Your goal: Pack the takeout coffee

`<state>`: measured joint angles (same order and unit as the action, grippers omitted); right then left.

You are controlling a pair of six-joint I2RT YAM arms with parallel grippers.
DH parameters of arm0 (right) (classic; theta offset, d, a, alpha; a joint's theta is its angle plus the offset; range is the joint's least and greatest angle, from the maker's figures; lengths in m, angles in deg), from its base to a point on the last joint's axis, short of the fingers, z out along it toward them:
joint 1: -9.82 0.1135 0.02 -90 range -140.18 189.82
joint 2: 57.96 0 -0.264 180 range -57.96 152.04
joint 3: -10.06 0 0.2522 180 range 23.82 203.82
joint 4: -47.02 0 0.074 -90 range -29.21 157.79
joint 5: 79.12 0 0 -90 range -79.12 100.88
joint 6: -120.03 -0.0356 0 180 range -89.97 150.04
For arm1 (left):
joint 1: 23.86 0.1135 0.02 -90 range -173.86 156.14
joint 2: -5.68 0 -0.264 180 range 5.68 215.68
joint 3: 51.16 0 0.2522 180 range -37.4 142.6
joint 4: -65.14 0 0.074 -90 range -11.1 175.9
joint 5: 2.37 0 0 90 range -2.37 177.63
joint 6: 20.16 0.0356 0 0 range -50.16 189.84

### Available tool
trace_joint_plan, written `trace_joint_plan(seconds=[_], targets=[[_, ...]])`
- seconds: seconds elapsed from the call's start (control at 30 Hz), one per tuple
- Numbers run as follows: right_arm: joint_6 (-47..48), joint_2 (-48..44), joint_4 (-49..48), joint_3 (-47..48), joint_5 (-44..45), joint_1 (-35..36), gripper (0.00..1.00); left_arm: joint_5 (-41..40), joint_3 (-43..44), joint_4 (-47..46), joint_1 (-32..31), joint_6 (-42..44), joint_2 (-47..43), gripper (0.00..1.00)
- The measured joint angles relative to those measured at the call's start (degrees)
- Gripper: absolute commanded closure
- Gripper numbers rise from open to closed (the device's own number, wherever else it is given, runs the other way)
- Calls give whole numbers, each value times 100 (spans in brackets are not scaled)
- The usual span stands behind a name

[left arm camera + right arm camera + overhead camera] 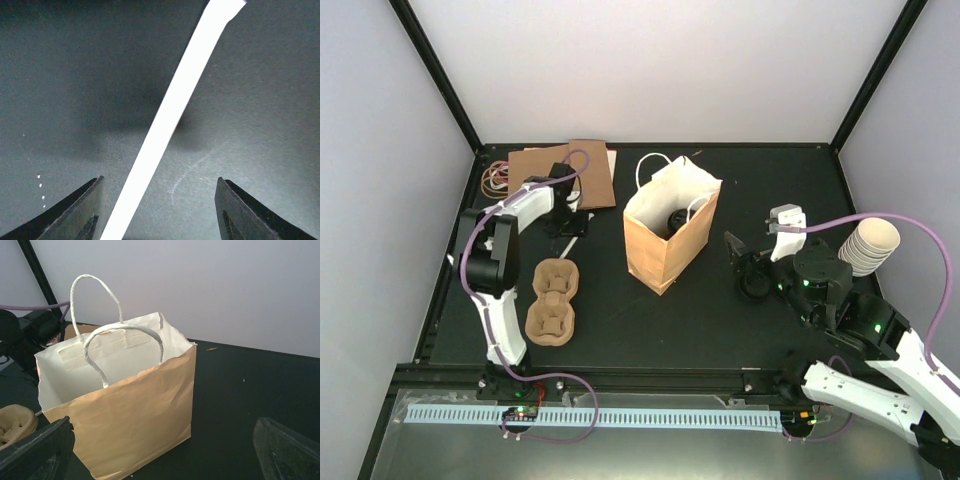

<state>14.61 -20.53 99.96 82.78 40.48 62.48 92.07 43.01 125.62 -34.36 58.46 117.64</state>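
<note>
A brown paper bag point(665, 240) with white handles stands open mid-table. A dark cup with a black lid, the takeout coffee point(676, 219), shows inside it. The right wrist view faces the bag point(130, 415) and does not show its contents. My right gripper point(758, 250) point(164, 422) hovers just right of the bag, open and empty. My left gripper point(566, 222) points down at the table left of the bag. Its jaws point(160, 178) stand apart over a thin white strip point(170, 110) lying flat, which passes near the left finger without being pinched.
A brown two-pocket pulp tray point(552, 300) lies near the left arm's base. Flat brown paper point(570, 168) and rubber bands point(498, 177) sit at the back left. A stack of cream cups point(870, 245) stands at the right edge.
</note>
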Motion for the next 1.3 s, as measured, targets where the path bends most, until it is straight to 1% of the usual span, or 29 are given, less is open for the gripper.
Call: trace_joint_plan(seconds=[0.1, 0.2, 0.27, 0.43, 0.47, 0.53, 0.6, 0.83, 0.93, 1.13, 1.2, 1.3], targets=[[61, 7, -55, -7, -28, 0, 0, -22, 28, 15, 4, -2, 192, 42], [142, 13, -68, -7, -37, 0, 0, -87, 46, 42, 7, -4, 306, 50], [168, 11, -68, -7, -39, 0, 0, -160, 96, 79, 4, -4, 389, 59], [184, -48, -74, -37, -44, 0, 0, -363, 297, 229, 4, 31, 560, 75], [184, -76, -74, -55, -44, 0, 0, -431, 315, 256, 4, 37, 577, 79], [184, -120, -70, -72, -44, 0, 0, -533, 326, 299, -11, 59, 584, 91], [179, -129, -68, -72, -42, 0, 0, -662, 352, 367, -42, 85, 592, 97], [136, -107, -24, -72, -42, 0, 0, -946, 446, 573, -260, 138, 588, 98], [105, -116, -13, -72, -39, 0, 0, -975, 446, 664, -350, 136, 326, 96], [7, -131, 2, -72, -46, 0, 0, -1069, 675, 859, -494, 98, -1141, 97], [-7, -136, 4, -72, -55, 0, 0, -1062, 782, 852, -540, 72, -1626, 95], [-13, -142, 0, -72, -66, 0, 0, -887, 839, 817, -625, 2, -2385, 95]])
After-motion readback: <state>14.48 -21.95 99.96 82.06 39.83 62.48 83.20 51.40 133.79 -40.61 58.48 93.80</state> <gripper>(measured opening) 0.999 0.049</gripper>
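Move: The white straw lies almost under the left hand's open fingers, about 3 cm down, its middle some 1 cm ahead and 1 cm to the left; its far end slants off to the right. The cup carrier is roughly 15 cm back and 4 cm left, and the flat cardboard 17 cm ahead and 2 cm left. The standing paper bag is about 24 cm right, level with the hand. From the right hand the straw is some 40 cm left, 17 cm ahead, 34 cm down. The left fingers shut on the white straw near its middle and pinch it: the hand first sinks about 2.5 cm to the table, easing a little left as it closes. It then lifts the straw straight up, slowly at first and then fast, by some 22 cm, drifting slightly right and swinging the fingertips outward about 30 degrees. ##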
